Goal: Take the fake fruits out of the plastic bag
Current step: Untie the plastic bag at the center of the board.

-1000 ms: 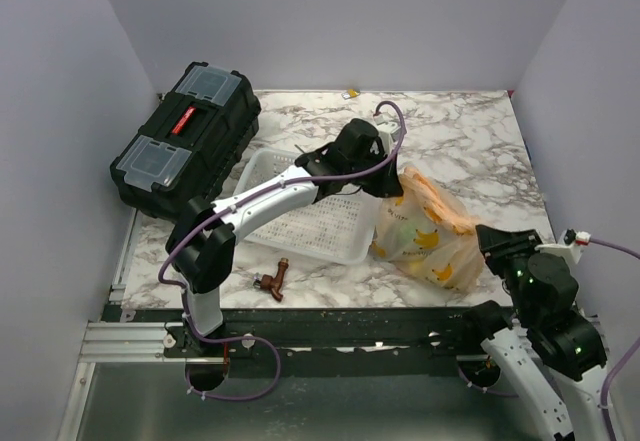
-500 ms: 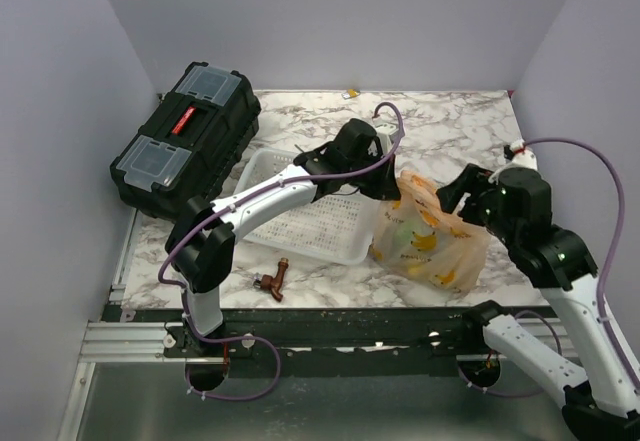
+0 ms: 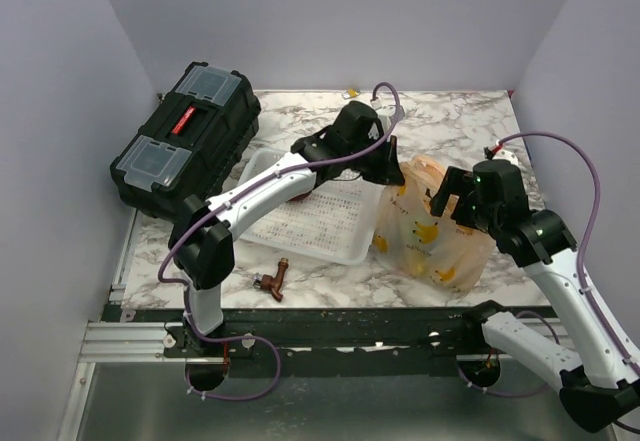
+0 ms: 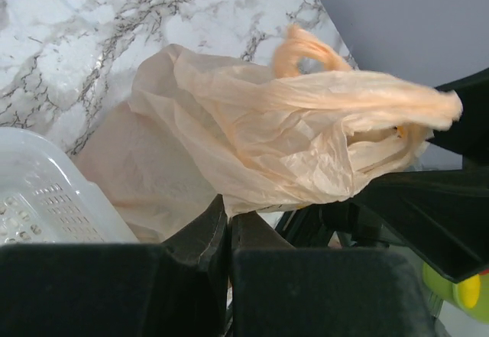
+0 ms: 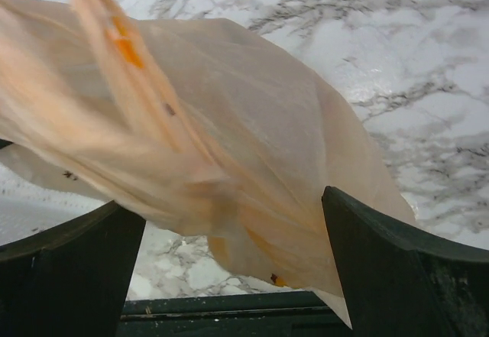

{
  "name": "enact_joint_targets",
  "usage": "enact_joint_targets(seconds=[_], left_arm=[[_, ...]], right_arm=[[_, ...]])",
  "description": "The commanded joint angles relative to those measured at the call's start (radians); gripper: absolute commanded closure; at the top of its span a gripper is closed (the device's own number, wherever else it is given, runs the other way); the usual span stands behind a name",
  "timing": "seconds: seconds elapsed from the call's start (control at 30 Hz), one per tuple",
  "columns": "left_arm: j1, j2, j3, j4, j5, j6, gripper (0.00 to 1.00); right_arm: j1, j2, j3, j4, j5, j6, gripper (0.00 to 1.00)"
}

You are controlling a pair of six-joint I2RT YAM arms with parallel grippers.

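Note:
The pale peach plastic bag (image 3: 432, 229) sits on the marble table right of the basket. Yellow bananas are printed on its film. My left gripper (image 3: 392, 175) is shut on the bag's upper left edge and holds it up. In the left wrist view the bag (image 4: 252, 131) spreads out from the pinched left gripper (image 4: 228, 216), its loop handle (image 4: 302, 46) sticking up. My right gripper (image 3: 452, 197) is open at the bag's upper right side. In the right wrist view the bag (image 5: 229, 138) hangs between the spread fingers (image 5: 367, 260) of the right gripper (image 5: 229, 207).
A white perforated basket (image 3: 310, 223) lies left of the bag, and its corner shows in the left wrist view (image 4: 38, 207). A black toolbox (image 3: 185, 146) stands at the back left. A small brown tap-shaped object (image 3: 272, 281) lies near the front edge. Walls enclose the table.
My right arm shifted a little at the bag's right side and its jaws opened wide. My left gripper raised the bag's edge a little, still shut on it.

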Motion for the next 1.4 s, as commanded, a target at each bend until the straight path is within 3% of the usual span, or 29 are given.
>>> enact_joint_targets(seconds=[0.0,0.13,0.23,0.47,0.57,0.7,0.77,0.93,1.03,1.23,1.37], left_arm=[[0.030,0.042,0.051,0.011,0.062,-0.072,1.00],[0.036,0.020,0.009,0.033,0.052,-0.074,1.00],[0.048,-0.002,-0.032,0.038,0.057,-0.071,1.00],[0.058,-0.082,-0.148,0.041,0.028,-0.007,1.00],[0.055,-0.119,-0.186,0.046,0.040,0.032,0.99],[0.028,-0.212,-0.246,0.082,0.009,0.088,0.69],[-0.006,-0.255,-0.257,0.077,-0.045,0.133,0.59],[-0.140,-0.338,-0.259,0.019,-0.291,0.256,0.31],[-0.249,-0.384,-0.293,0.046,-0.509,0.300,0.13],[-0.441,-0.410,-0.432,0.318,-0.903,0.492,0.01],[-0.506,-0.299,-0.346,0.351,-1.089,0.645,0.01]], right_arm=[[-0.001,0.036,-0.019,-0.100,0.175,0.116,0.01],[-0.001,-0.013,-0.052,-0.086,0.296,0.208,0.07],[0.000,-0.087,-0.077,-0.053,0.340,0.244,0.24],[-0.001,-0.242,-0.098,-0.012,0.344,0.264,0.99],[0.000,-0.297,-0.118,0.042,0.299,0.235,0.99],[-0.001,-0.325,-0.145,0.088,0.224,0.214,0.99],[0.000,-0.321,-0.144,0.090,0.207,0.206,0.99],[-0.001,-0.324,-0.135,0.080,0.219,0.191,0.99],[-0.001,-0.338,-0.138,0.079,0.229,0.191,0.99],[-0.001,-0.345,-0.141,0.086,0.233,0.196,0.99],[-0.002,-0.343,-0.141,0.086,0.224,0.195,0.99]])
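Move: The right gripper's open jaws hover at the plastic bag's bunched right handle, which lies about 4 cm to their right, level fore and aft, and some 2 cm lower. The bag's body sits about 4 cm back, 2 cm right and 14 cm below that hand. The left fingers are shut on the bag's left rim. From the left hand, the right handle is roughly 6 cm back, 13 cm right and 2 cm lower, the white tray's middle about 19 cm left, level fore and aft, 18 cm below. Swing the right gripper about 5 cm right, dipping, turn it some 20 degrees clockwise, shut it on the bunched handle, then lift about 5 cm, easing slightly back, and keep the pinch. With the left, carry the held rim down and left about 4 cm, open wide to free it, then draw back some 10 cm, first rising, rolling the wrist about 40 degrees. ##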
